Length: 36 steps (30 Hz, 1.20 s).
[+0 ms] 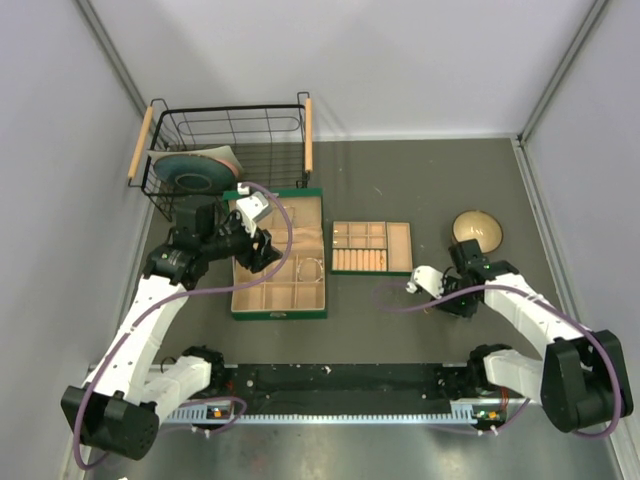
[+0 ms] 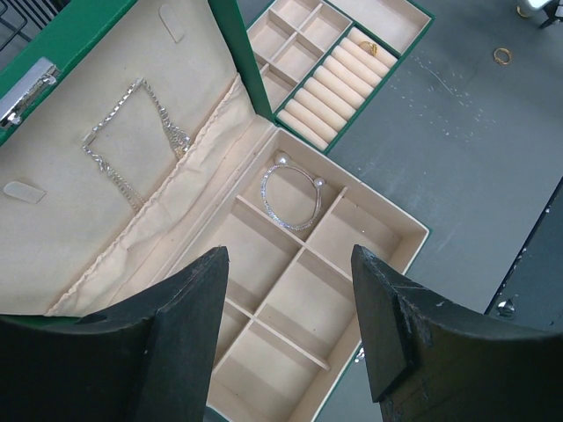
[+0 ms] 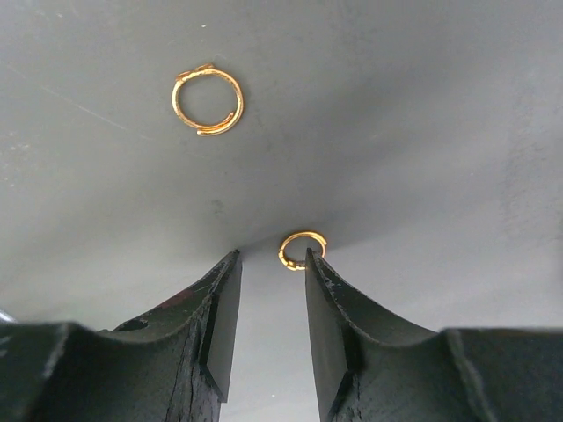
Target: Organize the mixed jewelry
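Observation:
A thin silver bracelet point(image 2: 295, 195) with small beads lies in an upper compartment of the open green box point(image 2: 398, 216). My left gripper point(image 2: 290, 264) hovers open over the box's empty compartments. One gold ring point(image 2: 368, 48) sits among the rolls of the separate tray point(image 2: 350, 126). On the bare table lie a larger gold ring point(image 3: 208, 99) and a small gold ring point(image 3: 303, 250). My right gripper point(image 3: 273, 255) is low over the table with its jaws narrowly apart and nothing between them. The small ring lies just past the tip of its right finger point(image 3: 334, 299).
A silver chain point(image 2: 132, 141) hangs inside the box lid. The tan bowl point(image 1: 478, 228) stands behind the right arm. A wire basket point(image 1: 225, 150) holding a disc sits at the back left. Grey walls close in both sides.

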Tool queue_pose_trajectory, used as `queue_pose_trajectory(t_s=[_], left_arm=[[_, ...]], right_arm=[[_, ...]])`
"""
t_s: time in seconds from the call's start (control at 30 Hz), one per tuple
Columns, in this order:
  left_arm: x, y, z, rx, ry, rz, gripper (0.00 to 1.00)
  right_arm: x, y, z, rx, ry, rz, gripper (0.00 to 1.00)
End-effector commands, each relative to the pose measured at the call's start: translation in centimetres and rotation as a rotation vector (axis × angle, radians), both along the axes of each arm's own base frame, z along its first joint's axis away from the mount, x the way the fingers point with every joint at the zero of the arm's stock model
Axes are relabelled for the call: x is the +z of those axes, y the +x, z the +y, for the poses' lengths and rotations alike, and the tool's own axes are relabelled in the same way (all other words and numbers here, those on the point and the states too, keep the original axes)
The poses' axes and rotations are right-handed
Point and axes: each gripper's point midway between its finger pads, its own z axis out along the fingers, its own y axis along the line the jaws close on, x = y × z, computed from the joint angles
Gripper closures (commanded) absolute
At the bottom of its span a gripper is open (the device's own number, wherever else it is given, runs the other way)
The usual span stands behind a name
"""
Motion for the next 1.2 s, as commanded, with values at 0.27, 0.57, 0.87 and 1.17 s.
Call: queue_pose_trajectory(t_s=[0.27, 0.57, 0.87, 1.17], left_arm=[[0.5, 0.8, -0.3, -0.017, -0.002, -0.053, 0.36], [-0.1, 0.9, -0.1, -0.013, 0.008, -0.057, 0.37], [0.0, 1.1, -0.2, -0.005, -0.001, -0.066, 0.37], [1.0, 0.8, -0.8, -0.038, -0.040, -0.089, 0.39]], right_arm=[[0.3, 2.1, 0.1, 0.014, 0.018, -0.018, 0.69], [-0.3, 1.8, 0.3, -0.019, 0.032, 0.014, 0.88], [1.4, 4.1, 1.5, -0.171, 0.088, 0.014, 1.00], [5.9, 3.9, 4.7, -0.189, 0.253, 0.095, 1.00]])
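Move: The gold ring to be pinched sits almost between the right fingertips, about 1 cm ahead and 1 cm below. The other ring lies some 6 cm left, level with the hand; the bowl is about 14 cm ahead and 4 cm right, the ring tray roughly 11 cm ahead and 16 cm left. From the left hand, the gold ring is about 32 cm right, 7 cm back and 21 cm below. The right fingers shut on the gold ring, then carry it about 4 cm forward, rising 3 cm and drifting left. ##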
